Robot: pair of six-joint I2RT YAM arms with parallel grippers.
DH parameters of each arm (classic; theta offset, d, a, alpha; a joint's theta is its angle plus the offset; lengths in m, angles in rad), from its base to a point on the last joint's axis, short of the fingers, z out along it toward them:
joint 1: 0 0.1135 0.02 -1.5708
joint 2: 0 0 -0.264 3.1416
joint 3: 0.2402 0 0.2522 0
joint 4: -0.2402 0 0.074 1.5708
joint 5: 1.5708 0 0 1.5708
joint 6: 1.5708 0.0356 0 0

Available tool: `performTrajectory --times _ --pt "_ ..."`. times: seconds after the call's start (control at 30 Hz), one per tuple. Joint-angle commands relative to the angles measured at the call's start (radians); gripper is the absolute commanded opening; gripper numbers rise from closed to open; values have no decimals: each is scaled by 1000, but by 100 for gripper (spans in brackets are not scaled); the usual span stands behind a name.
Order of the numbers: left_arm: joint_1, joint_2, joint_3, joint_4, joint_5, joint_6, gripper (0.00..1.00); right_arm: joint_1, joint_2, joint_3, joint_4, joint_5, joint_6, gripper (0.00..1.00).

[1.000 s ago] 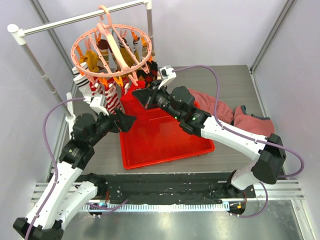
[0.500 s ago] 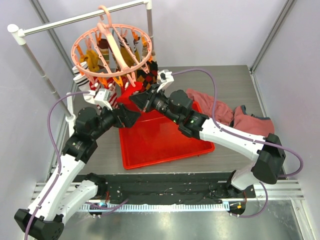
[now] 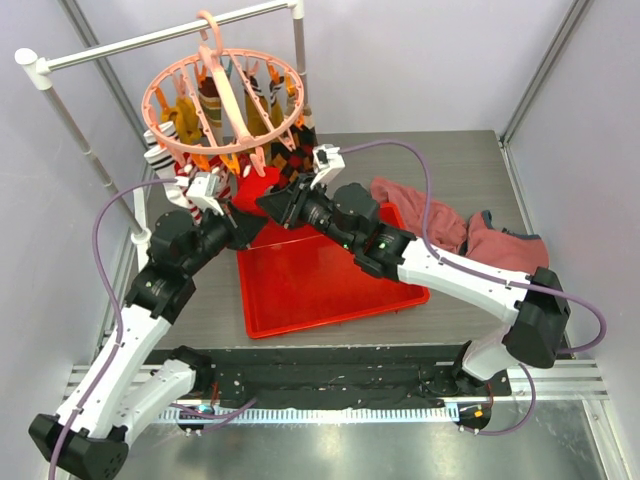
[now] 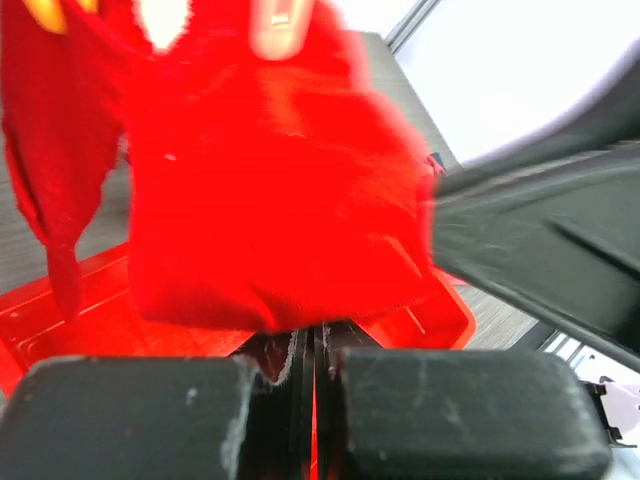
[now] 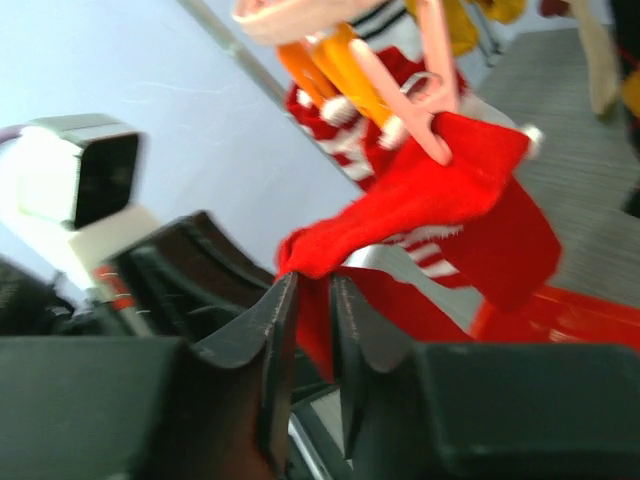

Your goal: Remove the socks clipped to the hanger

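Note:
The salmon-pink round hanger point(image 3: 150, 110) hangs from the white rail with several socks point(image 3: 185, 118) clipped under it. A red sock point(image 3: 252, 193) is stretched from a pink peg point(image 5: 440, 130) down toward both grippers. My left gripper point(image 3: 243, 226) is shut on the lower edge of this red sock point(image 4: 270, 200), its jaws point(image 4: 318, 345) pressed together. My right gripper point(image 3: 266, 204) faces it from the right. In the right wrist view its jaws point(image 5: 312, 285) stand slightly apart, with the tip of the red sock point(image 5: 440, 210) hanging between them.
A red tray point(image 3: 330, 285) lies under both grippers. A reddish-pink cloth point(image 3: 445, 218) is bunched on the table to the right of it. The white rail point(image 3: 170, 35) and its posts point(image 3: 85, 140) stand at the back left, walls close behind.
Both grippers have moved only slightly. My left gripper, open before, has shut on the red sock. My right gripper's jaws have loosened slightly.

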Motion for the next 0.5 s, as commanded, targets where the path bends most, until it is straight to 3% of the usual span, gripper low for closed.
performTrajectory --times 0.0,0.03,0.23,0.47 --pt "3 -71 -12 34 27 21 0 5 -9 124 -203 91 -64 34" --pt "3 -74 -18 31 29 24 0 5 -9 138 -225 100 -80 44" --pt "3 -65 -12 10 81 35 0 3 14 266 -357 140 -202 71" --pt "2 -73 -16 14 124 35 0 -64 91 416 -380 -23 -334 77"
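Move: The pink clip holding the red sock lies about 5 cm ahead of the right hand, no distance to either side, and 6 cm higher. An orange clip stands some 4 cm left of it. From the right hand, the striped sock hangs about 4 cm ahead and 8 cm left, the argyle sock 8 cm ahead and 7 cm right, both roughly level. From the left hand, that pink clip is about 6 cm ahead, 2 cm right and 10 cm up. The red sock, its lower end still pinched in the shut left fingers, is let go by the right fingers as they spread wide. Dipping slightly first, the right hand then rises about 4 cm, going forward and a little right, towards the pink clip, its wrist rolling some 15 degrees. The left hand keeps its pinch and eases back about 2 cm. ##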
